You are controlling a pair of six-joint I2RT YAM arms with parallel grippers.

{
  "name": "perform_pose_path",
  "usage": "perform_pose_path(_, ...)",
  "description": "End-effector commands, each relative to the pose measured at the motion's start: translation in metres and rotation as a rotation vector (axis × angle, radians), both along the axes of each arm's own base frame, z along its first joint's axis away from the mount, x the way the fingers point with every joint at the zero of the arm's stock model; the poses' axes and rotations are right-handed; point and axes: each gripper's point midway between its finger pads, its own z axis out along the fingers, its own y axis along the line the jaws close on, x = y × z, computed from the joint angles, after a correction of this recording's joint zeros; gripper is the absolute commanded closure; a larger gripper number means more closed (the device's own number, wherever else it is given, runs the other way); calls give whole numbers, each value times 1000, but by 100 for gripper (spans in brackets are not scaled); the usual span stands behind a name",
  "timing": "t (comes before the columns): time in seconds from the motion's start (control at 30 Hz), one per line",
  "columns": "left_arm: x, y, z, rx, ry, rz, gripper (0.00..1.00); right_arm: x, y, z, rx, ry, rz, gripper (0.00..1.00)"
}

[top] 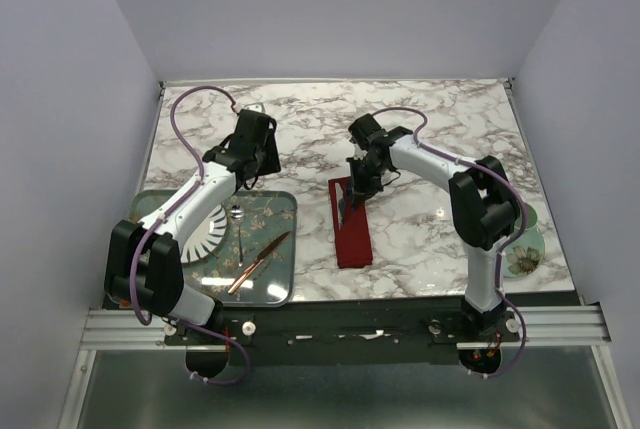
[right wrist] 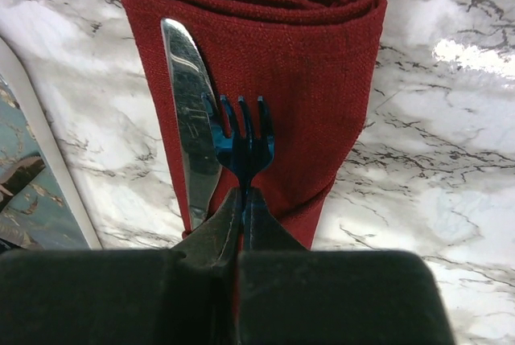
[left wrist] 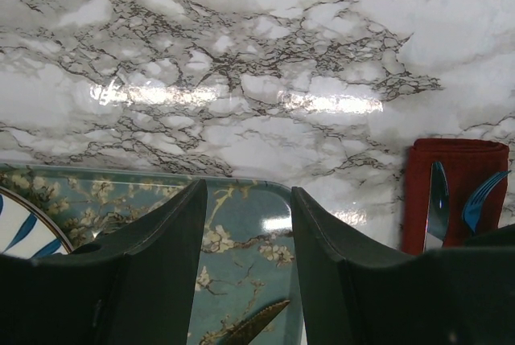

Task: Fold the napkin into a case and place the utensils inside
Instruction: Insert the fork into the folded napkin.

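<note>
The dark red napkin [right wrist: 306, 63] lies folded as a narrow case [top: 352, 234] on the marble, near the table's middle. A pale silvery utensil [right wrist: 189, 112] and the blue fork [right wrist: 245, 140] lie side by side on the cloth, heads toward its rolled far end. My right gripper [right wrist: 243, 196] is shut on the fork's neck just below the tines, and it hides both handles. Both utensils [left wrist: 437, 200] also show at the right of the left wrist view. My left gripper [left wrist: 245, 208] hangs open and empty over the tray's far edge.
A teal floral tray [top: 280, 279] at the near left holds a copper knife [top: 258, 263], a small spoon [top: 238, 224] and a white-and-blue plate [top: 205, 234]. A greenish dish [top: 525, 249] sits at the table's right edge, behind the right arm.
</note>
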Motion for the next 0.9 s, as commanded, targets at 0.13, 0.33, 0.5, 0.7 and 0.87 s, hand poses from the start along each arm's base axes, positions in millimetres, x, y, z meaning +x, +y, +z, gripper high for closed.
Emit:
perform_pose_path(0.13,-4,1,6,-23,-23,-4,44,-19,-4,1,-15,46,0,94)
perform_pose_path(0.33,-5,1,4,-23,-20,-9,44,-22,-3,-2,-18,58,11,82)
perform_pose_path(0.5,-5,1,5,-24,-21,-13,43,-23,-1,-1,-10,62,13,69)
perform_pose_path(0.7,-4,-1,11,-27,-41,-36,43,-15,-1,15,-3,6,18,61)
perform_pose_path(0.87,1,-8,27,-25,-87,-107,41,7,2,54,17,-132,47,55)
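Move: The fork is still pinched in the right fingers with tines pointing forward, and the mouth of the napkin's pocket lies about 1 cm back of this hand, level sideways and some 2 cm below. The table knife's bare blade lies roughly 3 cm to this hand's left and 2 cm ahead; the folded napkin's middle is about 4 cm back and 1 cm left. From the idle left hand the pocket mouth is some 18 cm right, 8 cm back and 12 cm below. The fork, tines forward and handle towards the pocket, is drawn back about 1 cm by the right hand and lowered roughly half a centimetre towards the napkin. There the fingers spread from nearly shut to a little under half open, letting go of the fork, and the hand then starts up about 1 cm, still pointing down over the pocket lip. ##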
